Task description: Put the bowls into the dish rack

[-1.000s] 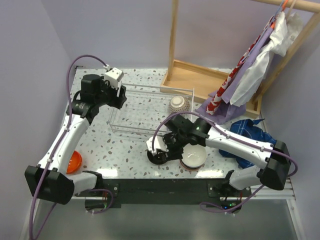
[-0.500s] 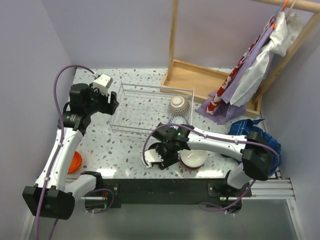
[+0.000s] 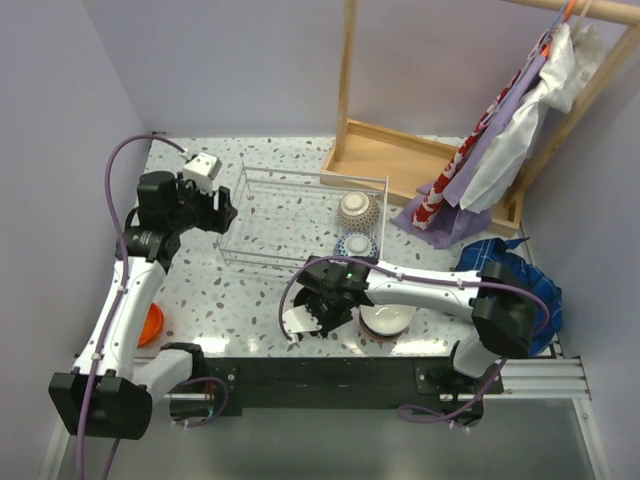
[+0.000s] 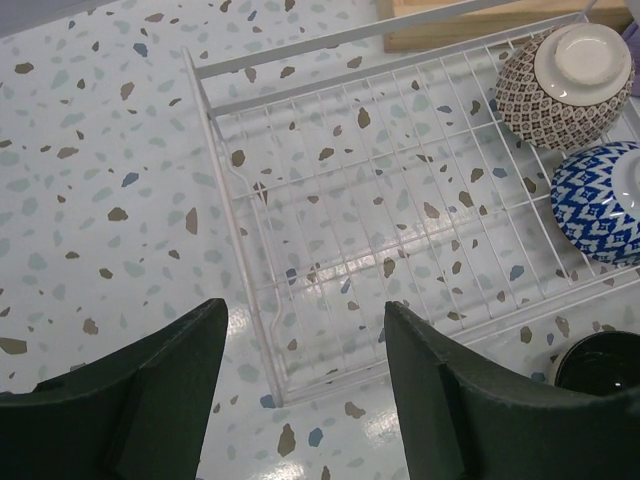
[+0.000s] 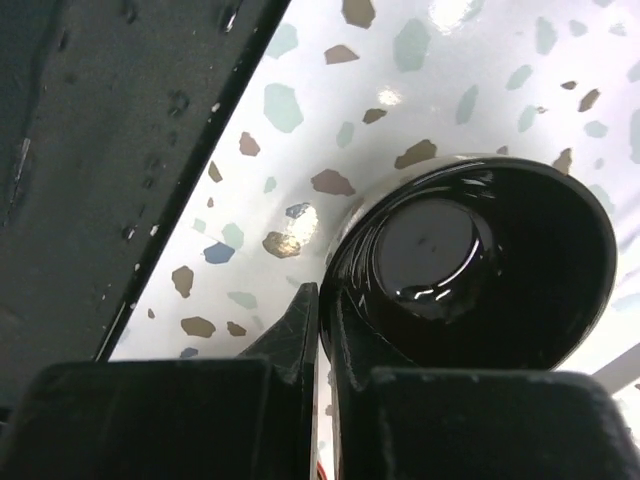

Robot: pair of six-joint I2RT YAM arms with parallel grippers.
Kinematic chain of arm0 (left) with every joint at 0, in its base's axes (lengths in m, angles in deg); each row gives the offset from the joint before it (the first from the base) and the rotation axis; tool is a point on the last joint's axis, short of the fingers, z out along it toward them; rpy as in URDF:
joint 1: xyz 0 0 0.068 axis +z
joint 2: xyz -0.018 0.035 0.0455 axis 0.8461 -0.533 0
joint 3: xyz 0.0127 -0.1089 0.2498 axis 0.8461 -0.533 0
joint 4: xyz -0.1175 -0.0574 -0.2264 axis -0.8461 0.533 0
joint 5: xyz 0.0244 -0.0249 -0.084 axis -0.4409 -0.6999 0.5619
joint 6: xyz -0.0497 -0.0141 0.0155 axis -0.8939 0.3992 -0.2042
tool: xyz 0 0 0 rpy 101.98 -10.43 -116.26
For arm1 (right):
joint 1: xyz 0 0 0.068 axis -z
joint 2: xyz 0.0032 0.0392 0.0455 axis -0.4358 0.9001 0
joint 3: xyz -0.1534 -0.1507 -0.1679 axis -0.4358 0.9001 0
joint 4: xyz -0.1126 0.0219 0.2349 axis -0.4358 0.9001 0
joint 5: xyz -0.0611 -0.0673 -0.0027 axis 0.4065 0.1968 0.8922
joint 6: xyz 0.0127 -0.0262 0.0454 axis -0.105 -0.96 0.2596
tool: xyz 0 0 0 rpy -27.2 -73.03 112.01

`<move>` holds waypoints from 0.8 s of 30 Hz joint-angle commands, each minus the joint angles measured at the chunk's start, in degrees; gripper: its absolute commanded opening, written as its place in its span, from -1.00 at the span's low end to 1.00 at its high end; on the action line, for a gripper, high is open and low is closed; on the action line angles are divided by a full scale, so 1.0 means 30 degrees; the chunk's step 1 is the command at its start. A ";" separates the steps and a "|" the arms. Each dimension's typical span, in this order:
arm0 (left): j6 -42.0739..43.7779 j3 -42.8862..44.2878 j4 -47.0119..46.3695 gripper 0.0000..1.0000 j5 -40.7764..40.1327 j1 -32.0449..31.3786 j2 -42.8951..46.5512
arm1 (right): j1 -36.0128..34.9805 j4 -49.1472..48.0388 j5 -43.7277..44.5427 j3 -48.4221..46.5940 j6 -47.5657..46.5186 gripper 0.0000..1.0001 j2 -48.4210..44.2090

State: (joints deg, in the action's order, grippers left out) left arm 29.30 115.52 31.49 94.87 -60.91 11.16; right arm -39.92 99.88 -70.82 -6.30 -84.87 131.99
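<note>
The wire dish rack [image 3: 290, 215] [image 4: 400, 190] holds two bowls at its right end, a brown-patterned bowl [image 3: 357, 210] [image 4: 565, 85] and a blue-patterned bowl [image 3: 356, 246] [image 4: 600, 200]. My right gripper [image 3: 322, 305] [image 5: 325, 310] is shut on the near rim of a glossy black bowl [image 5: 470, 270] [image 4: 600, 365], one finger inside and one outside. A white bowl [image 3: 387, 320] sits just right of it. An orange bowl [image 3: 150, 323] lies at the table's left edge. My left gripper [image 3: 222, 210] [image 4: 305, 345] hangs open and empty above the rack's left end.
A wooden tray-like frame [image 3: 400, 160] stands behind the rack, with hanging clothes [image 3: 500, 140] on its right. A blue cloth [image 3: 500, 270] is bunched at the right edge. The black mounting bar [image 3: 320, 375] runs along the near edge.
My right gripper has come down to the black bowl and shut on its rim. The left arm has drawn a little to the left, still open.
</note>
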 commanded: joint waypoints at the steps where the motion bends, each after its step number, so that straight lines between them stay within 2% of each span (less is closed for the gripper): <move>1: -0.0500 0.0306 -0.0793 0.37 0.0908 0.0130 0.0360 | -0.0230 0.2180 -0.0587 -0.2725 0.1644 -1.00 -0.0308; 6: -0.0500 0.1508 -0.0705 0.36 0.1289 0.0130 -0.0284 | 0.0530 0.5234 -0.3279 -0.8956 0.4283 -1.00 -0.0135; 9: -0.0676 0.2445 -0.0706 0.34 0.1903 0.0101 -0.1016 | 0.1758 0.5737 -0.5381 -1.1015 0.6711 -1.00 0.0188; 12: -0.0881 0.3470 -0.0734 0.32 0.2139 0.0013 -0.1894 | 0.4100 0.3809 -0.7930 -1.1316 1.0897 -1.00 0.0277; 15: -0.1493 0.4699 -0.0822 0.31 0.2111 -0.0133 -0.3151 | 0.6678 0.0039 -0.9953 -1.0732 1.6627 -1.00 0.0364; 17: -0.2222 0.5082 -0.1144 0.28 0.2052 -0.0192 -0.3681 | 0.8495 -0.1812 -1.1186 -0.9887 1.9360 -1.00 0.0598; 18: -0.2838 0.5345 -0.1261 0.05 0.1762 -0.0250 -0.4148 | 0.9023 -0.4259 -1.2470 -0.9533 2.2131 -1.00 0.0686; 19: -0.3105 0.5348 -0.1755 -0.10 0.1701 -0.0280 -0.4326 | 0.9898 -0.5733 -1.3034 -0.9094 2.3637 -1.00 0.0861; 20: -0.3224 0.5406 -0.1963 -0.38 0.1613 -0.0338 -0.4560 | 1.0168 -0.7314 -1.3533 -0.8219 2.5074 -1.00 0.1008; 21: -0.3138 0.5465 -0.2110 -0.63 0.1409 -0.0513 -0.4969 | 1.0374 -1.0375 -1.3770 -0.7950 2.7785 -1.00 0.1154; 22: -0.3021 0.5552 -0.2257 -0.84 0.1146 -0.0718 -0.5176 | 1.0521 -1.1653 -1.3917 -0.7744 2.8857 -1.00 0.1678; 23: -0.2875 0.5669 -0.2229 -1.00 0.0795 -0.0952 -0.5410 | 1.0609 -1.2971 -1.3860 -0.7307 2.9999 -1.00 0.1828; 24: -0.2351 0.6018 -0.2113 -1.00 0.0531 -0.1389 -0.5963 | 1.0697 -1.6320 -1.3831 -0.6896 3.2707 -1.00 0.2062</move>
State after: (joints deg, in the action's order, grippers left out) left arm 21.98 129.86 27.99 98.91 -62.20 -3.64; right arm -7.42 83.51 -103.58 -29.73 -16.22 136.65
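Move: The right hand already has the black bowl pinched by its near-right rim; the bowl's middle is about 4 cm ahead and 3 cm left. Its place, the rack's free floor, lies roughly 22 cm ahead, 8 cm left and slightly lower. Right of that stand the blue bowl (16 cm ahead, 5 cm right of the hand) and the patterned bowl (24 ahead, 5 right). From the left hand the free floor is some 12 cm right, 2 ahead, 18 below. Keeping its pinch on the black bowl's rim, the right hand lifts it about 18 cm, drifting a little left, then swings forward some 15 cm over the rack while the wrist turns roughly 60 degrees clockwise and tips over strongly. The left hand, empty, goes about 6 cm forward, rises a little, edges right and shuts its fingers. ##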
